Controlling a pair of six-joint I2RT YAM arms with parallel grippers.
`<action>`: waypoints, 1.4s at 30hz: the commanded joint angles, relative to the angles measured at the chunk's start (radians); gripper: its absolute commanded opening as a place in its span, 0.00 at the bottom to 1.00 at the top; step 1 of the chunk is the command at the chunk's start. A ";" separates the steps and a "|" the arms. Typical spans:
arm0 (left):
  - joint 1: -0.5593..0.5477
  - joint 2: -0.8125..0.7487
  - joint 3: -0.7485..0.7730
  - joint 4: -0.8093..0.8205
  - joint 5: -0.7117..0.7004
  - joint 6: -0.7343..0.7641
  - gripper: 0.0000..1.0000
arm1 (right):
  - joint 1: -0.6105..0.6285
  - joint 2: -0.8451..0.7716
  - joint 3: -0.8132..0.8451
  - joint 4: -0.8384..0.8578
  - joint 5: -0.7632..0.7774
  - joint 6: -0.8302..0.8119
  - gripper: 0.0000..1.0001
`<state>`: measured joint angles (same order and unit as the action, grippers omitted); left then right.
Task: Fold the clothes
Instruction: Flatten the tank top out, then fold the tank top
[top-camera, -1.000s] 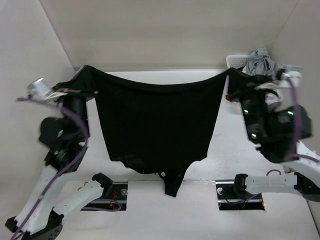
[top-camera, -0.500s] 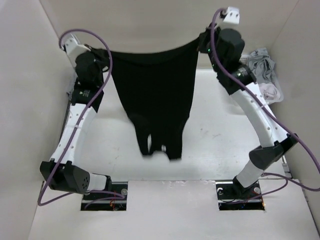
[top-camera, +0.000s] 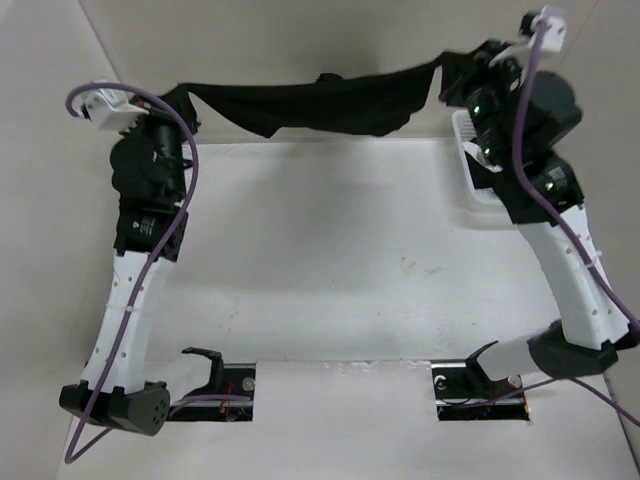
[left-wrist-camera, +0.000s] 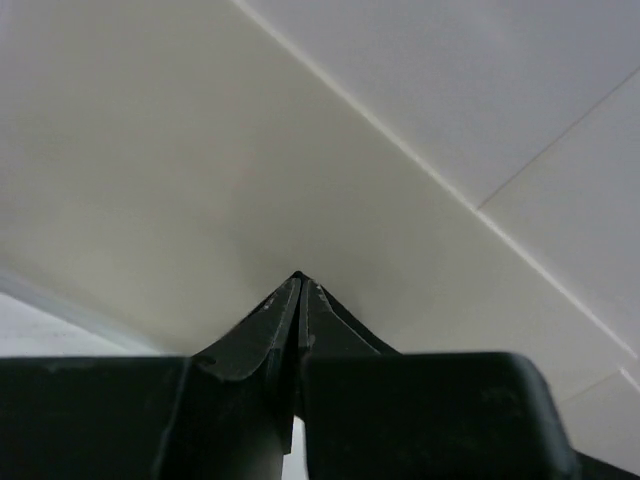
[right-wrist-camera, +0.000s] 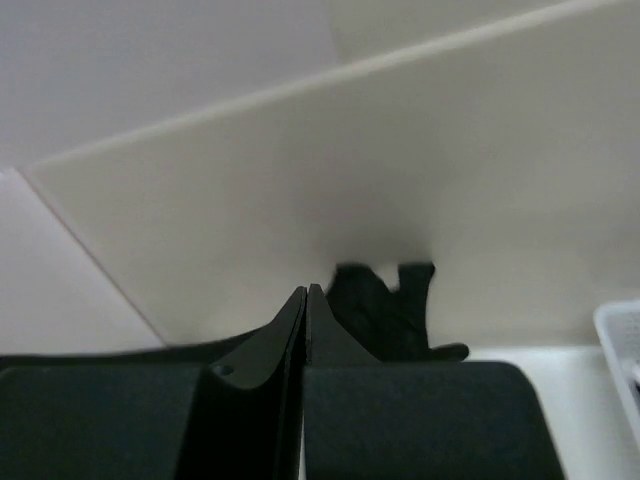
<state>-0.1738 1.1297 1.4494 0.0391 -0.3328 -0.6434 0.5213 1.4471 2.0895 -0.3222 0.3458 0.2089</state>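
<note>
The clothes (top-camera: 320, 102), one plain black garment, stretch in a sagging band across the back wall, well above the table. My left gripper (top-camera: 186, 98) is shut on their left end and my right gripper (top-camera: 446, 76) on their right end. In the left wrist view the left gripper (left-wrist-camera: 299, 280) points at the bare wall with its jaws pressed together; little cloth shows there. The right wrist view has the right gripper (right-wrist-camera: 307, 292) equally shut, with a bunch of the clothes (right-wrist-camera: 385, 310) just behind its tips.
A white basket (top-camera: 474, 172) stands at the back right, mostly hidden by my right arm. White walls close in the back and both sides. Two recessed mounts (top-camera: 226, 384) (top-camera: 480, 392) sit at the table's near edge.
Half a second ago the garment hung down long between the grippers. Now it is swung up and back into a flat band by the wall, and the grippers stand wider apart.
</note>
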 joint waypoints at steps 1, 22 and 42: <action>-0.057 -0.105 -0.192 0.025 -0.034 -0.021 0.00 | 0.042 -0.132 -0.344 0.095 0.060 0.015 0.00; -0.290 -0.930 -0.880 -0.802 -0.175 -0.351 0.01 | 0.703 -0.987 -1.678 -0.126 0.165 0.819 0.00; -0.014 0.213 -0.451 0.119 -0.141 -0.176 0.00 | -0.120 -0.018 -0.984 0.322 -0.278 0.362 0.00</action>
<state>-0.2226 1.2415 0.8917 -0.0166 -0.5114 -0.8394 0.4427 1.3319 0.9771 -0.1074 0.1551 0.6304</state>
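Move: Both hands hold the tank top stretched between them; its middle is about 19 cm right and 6 below the left hand, 20 left and 12 below the right, slightly ahead of both. The table spot for it is roughly 54 cm under the left hand, 19 right and 3 back; from the right hand, 60 below, 21 left and 3 back. The basket stands 10 cm ahead, 21 right and 55 below the right hand. Still pinching the tank top, both hands swing down 35–45 cm and back towards the table, then forward about 20. ##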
